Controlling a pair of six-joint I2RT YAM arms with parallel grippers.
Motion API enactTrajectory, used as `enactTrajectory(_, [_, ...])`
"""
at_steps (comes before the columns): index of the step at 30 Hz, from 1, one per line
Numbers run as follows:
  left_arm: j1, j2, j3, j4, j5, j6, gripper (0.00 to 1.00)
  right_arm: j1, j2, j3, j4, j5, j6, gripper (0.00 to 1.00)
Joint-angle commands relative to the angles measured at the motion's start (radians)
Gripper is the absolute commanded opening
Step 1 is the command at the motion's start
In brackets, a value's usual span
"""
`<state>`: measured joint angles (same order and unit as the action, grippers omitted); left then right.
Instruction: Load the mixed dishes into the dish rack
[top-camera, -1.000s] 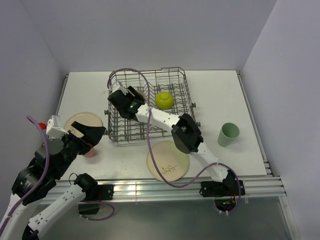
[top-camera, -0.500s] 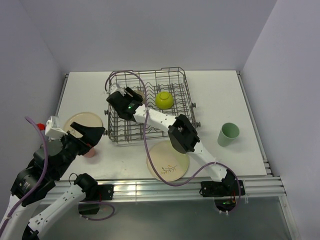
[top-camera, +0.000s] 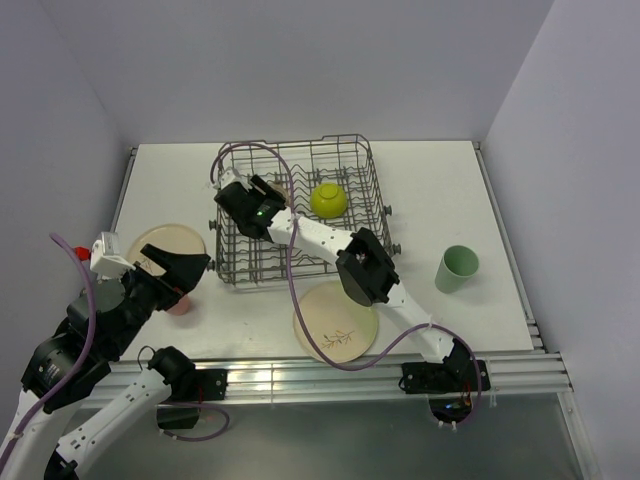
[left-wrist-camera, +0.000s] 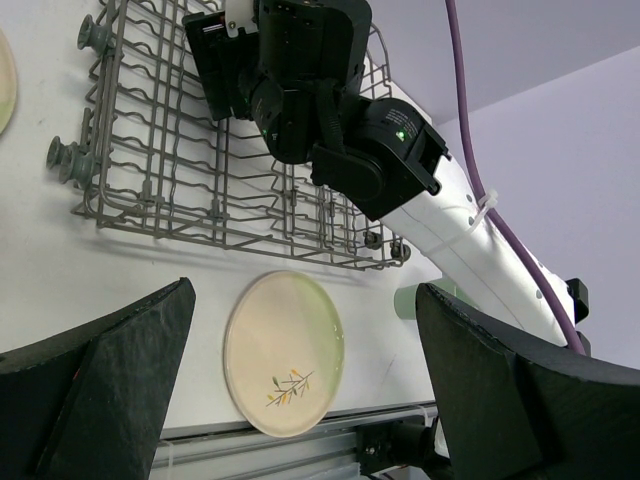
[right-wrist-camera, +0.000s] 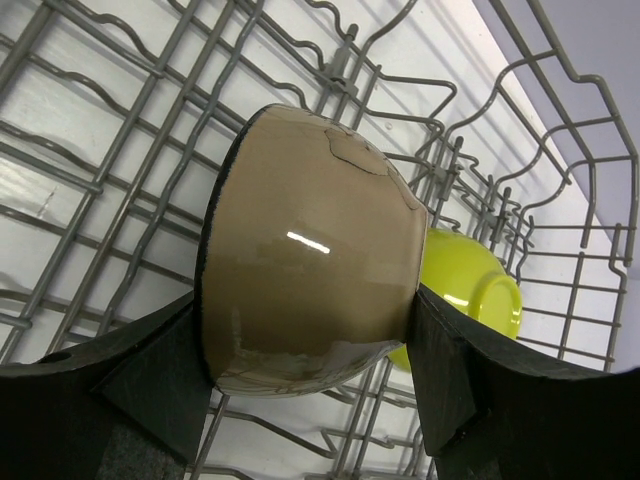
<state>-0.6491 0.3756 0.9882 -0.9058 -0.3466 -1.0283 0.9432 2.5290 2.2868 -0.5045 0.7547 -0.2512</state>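
Observation:
My right gripper (top-camera: 256, 203) (right-wrist-camera: 305, 305) is shut on the black bowl (right-wrist-camera: 310, 280), which is tan outside with a dark rim. It holds the bowl on its side over the left part of the dish rack (top-camera: 372, 190) (right-wrist-camera: 100, 170). A lime-green bowl (top-camera: 329, 199) (right-wrist-camera: 475, 290) lies upside down in the rack just beyond. My left gripper (top-camera: 178, 268) (left-wrist-camera: 302, 290) is open and empty above the coral-pink cup (top-camera: 180, 302). The leaf-sprig plate (top-camera: 336, 321) (left-wrist-camera: 285, 350) lies in front of the rack. A cream plate (top-camera: 163, 243) lies at the left and a mint-green cup (top-camera: 459, 268) at the right.
The rack (left-wrist-camera: 150, 170) fills the middle of the white table (top-camera: 440, 190), with upright tines inside. The right arm (top-camera: 368, 268) reaches across the rack's front right corner. Purple cables loop over the rack and beside the left arm. Walls close in on three sides.
The right arm has shifted slightly left over the rack, with the bowl still in its grip. The left arm has barely moved.

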Motion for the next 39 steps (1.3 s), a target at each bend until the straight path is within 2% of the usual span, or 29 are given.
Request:
enactTrajectory(1, [-0.003, 0.003, 0.033, 0.008, 0.0, 0.03, 0.99, -0.007, -0.004, 0.071, 0.014, 0.006, 0.007, 0.12])
enactTrajectory(7, [-0.001, 0.0, 0.035, 0.005, 0.0, 0.028, 0.99, -0.009, 0.008, 0.065, 0.003, 0.008, 0.006, 0.15])
enactTrajectory(9, [-0.003, 0.003, 0.037, 0.005, -0.002, 0.028, 0.99, -0.007, 0.004, 0.059, 0.001, -0.006, 0.012, 0.19])
enactTrajectory(10, [-0.003, 0.005, 0.04, 0.008, -0.002, 0.031, 0.99, -0.009, -0.001, 0.057, 0.0, -0.011, 0.012, 0.25])
enactTrajectory(12, [-0.003, 0.009, 0.041, 0.008, 0.001, 0.031, 0.99, -0.009, -0.001, 0.062, -0.005, -0.009, 0.01, 0.29])
enactTrajectory(18, [-0.003, 0.017, 0.04, 0.019, 0.006, 0.034, 0.99, -0.009, -0.012, 0.045, -0.014, -0.015, 0.007, 0.6])
enactTrajectory(23, [-0.003, 0.025, 0.047, 0.016, 0.005, 0.036, 0.99, -0.009, -0.039, 0.031, -0.043, -0.077, 0.038, 0.71])
enactTrajectory(26, [-0.003, 0.029, 0.053, 0.012, 0.003, 0.037, 0.99, -0.007, -0.062, 0.013, -0.058, -0.132, 0.055, 0.84])
enactTrajectory(27, [-0.003, 0.034, 0.058, 0.008, 0.003, 0.037, 0.99, -0.007, -0.067, 0.007, -0.063, -0.141, 0.056, 0.92])
enactTrajectory(30, [-0.003, 0.037, 0.061, 0.004, 0.009, 0.034, 0.99, -0.007, -0.078, 0.002, -0.086, -0.182, 0.067, 1.0])
enactTrajectory(34, [-0.003, 0.039, 0.063, 0.005, 0.015, 0.03, 0.99, -0.009, -0.102, -0.013, -0.107, -0.204, 0.078, 1.0])
enactTrajectory(39, [-0.003, 0.046, 0.058, 0.004, 0.029, 0.024, 0.99, -0.009, -0.188, -0.114, -0.086, -0.271, 0.104, 1.0])
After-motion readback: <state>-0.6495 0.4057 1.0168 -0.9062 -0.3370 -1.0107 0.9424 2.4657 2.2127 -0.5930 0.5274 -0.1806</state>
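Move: The right fingers already hold the tan-backed dark bowl low inside the rack, and its resting place on the wires is roughly 4 cm straight below them. The yellow-green bowl sits about 13 cm to the right of this hand, 2 cm back and 2 cm lower; the rack's left side runs some 12 cm to the left, level with it. From the idle left hand, that resting place is about 28 cm ahead, 15 cm to the right and 24 cm lower. Ease the right gripper down about 1 cm onto the rack wires with the dark bowl still gripped, then open the fingers fully to let the bowl go. As they open, sink another 1 cm or so and draw back towards the base, some 3 cm in all, drifting slightly left while the fingertips tip down about 10 degrees. ##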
